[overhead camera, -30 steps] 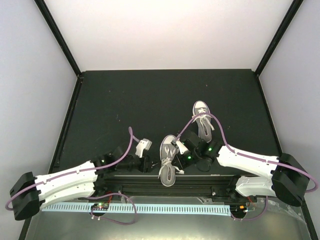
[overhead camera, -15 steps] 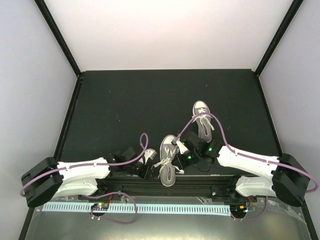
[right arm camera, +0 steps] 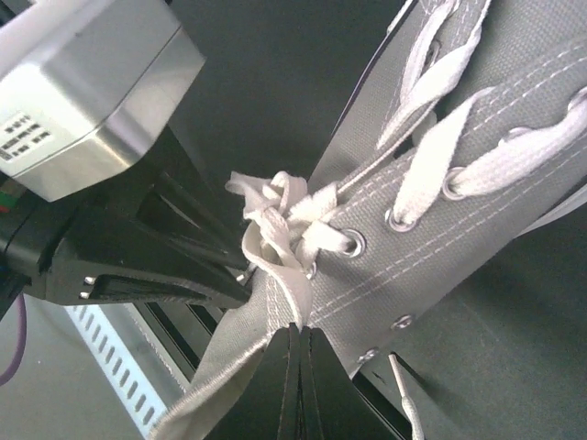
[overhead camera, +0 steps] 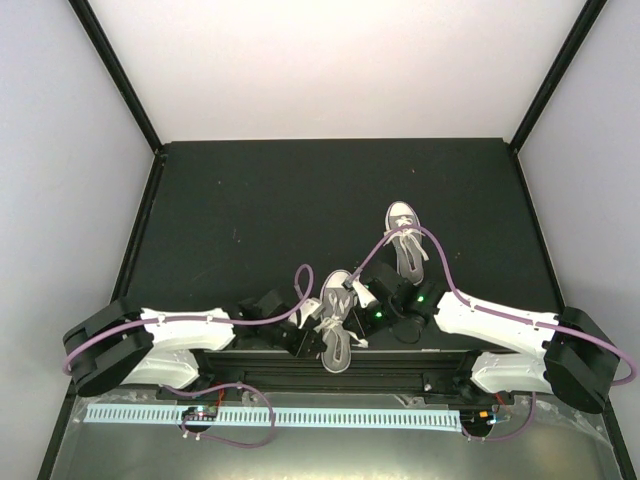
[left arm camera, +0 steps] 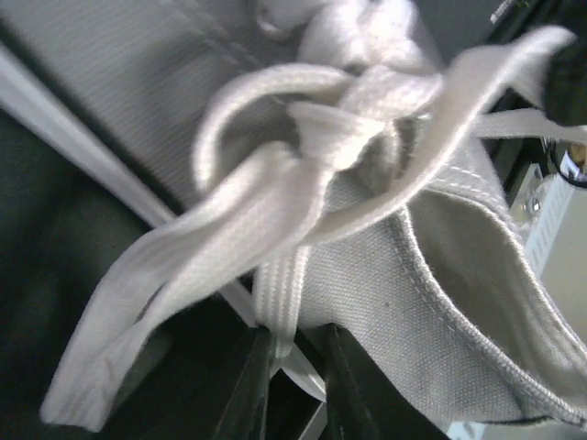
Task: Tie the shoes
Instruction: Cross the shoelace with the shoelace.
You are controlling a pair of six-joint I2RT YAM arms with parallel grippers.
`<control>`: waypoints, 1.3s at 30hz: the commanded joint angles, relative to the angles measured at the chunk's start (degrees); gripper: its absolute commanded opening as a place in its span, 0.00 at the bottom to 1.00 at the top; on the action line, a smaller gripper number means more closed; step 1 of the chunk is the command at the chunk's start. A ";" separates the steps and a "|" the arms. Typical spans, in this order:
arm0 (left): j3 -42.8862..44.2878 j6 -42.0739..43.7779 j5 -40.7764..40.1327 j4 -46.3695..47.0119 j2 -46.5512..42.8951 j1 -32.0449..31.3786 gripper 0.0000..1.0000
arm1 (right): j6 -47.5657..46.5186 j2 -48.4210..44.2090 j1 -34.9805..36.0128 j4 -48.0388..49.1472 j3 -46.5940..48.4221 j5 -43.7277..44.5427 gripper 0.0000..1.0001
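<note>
Two grey shoes lie on the black mat. The near shoe [overhead camera: 336, 325] points away from the arms, and its white laces [left arm camera: 312, 137] are bunched in a loose knot. My left gripper [overhead camera: 308, 322] is at that shoe's left side. In the left wrist view its fingers [left arm camera: 249, 394] stand a little apart, with one flat lace strand [left arm camera: 280, 307] hanging between them, and the left gripper [left arm camera: 295, 344] is not clamped on it. My right gripper [right arm camera: 299, 328], at the shoe's right side, is shut on a lace loop [right arm camera: 275, 266] coming from the knot.
The far shoe [overhead camera: 404, 240] lies behind the right arm, its laces loose. A free lace tip [right arm camera: 404, 396] rests on the mat by the near shoe. A black rail [overhead camera: 330, 368] and a perforated strip [overhead camera: 270, 416] run along the near edge.
My left arm has swung right, up to the near shoe, and its jaws have narrowed around a lace strand. The right arm and both shoes have stayed put.
</note>
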 commanded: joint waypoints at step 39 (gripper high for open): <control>1.39 -0.58 8.49 -14.90 2.93 -8.66 0.02 | 0.52 -3.68 -0.29 -1.77 1.24 4.70 0.02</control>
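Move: The shoelace strand I want hangs off the left side of the near shoe, right between my left fingertips, which haven't shut on it yet. The knot lies roughly 4 cm ahead, 4 cm to the right and 2 cm higher; the shoe's heel is some 5 cm back and 4 cm right, at about fingertip height. From my right hand, which already holds the other lace, that strand is about 7 cm left, 3 cm back and 3 cm lower. I shut my left fingers on the shoelace strand, pinching it at the tips, and hold nearly still for a moment. Then I draw it back along the shoe's left side towards the heel end, about 4.5 cm, sinking some 2 cm and easing slightly left before returning, with the wrist turning about 10 degrees. My right fingers keep their pinch on the other lace, creeping forward and up only about a centimetre. ##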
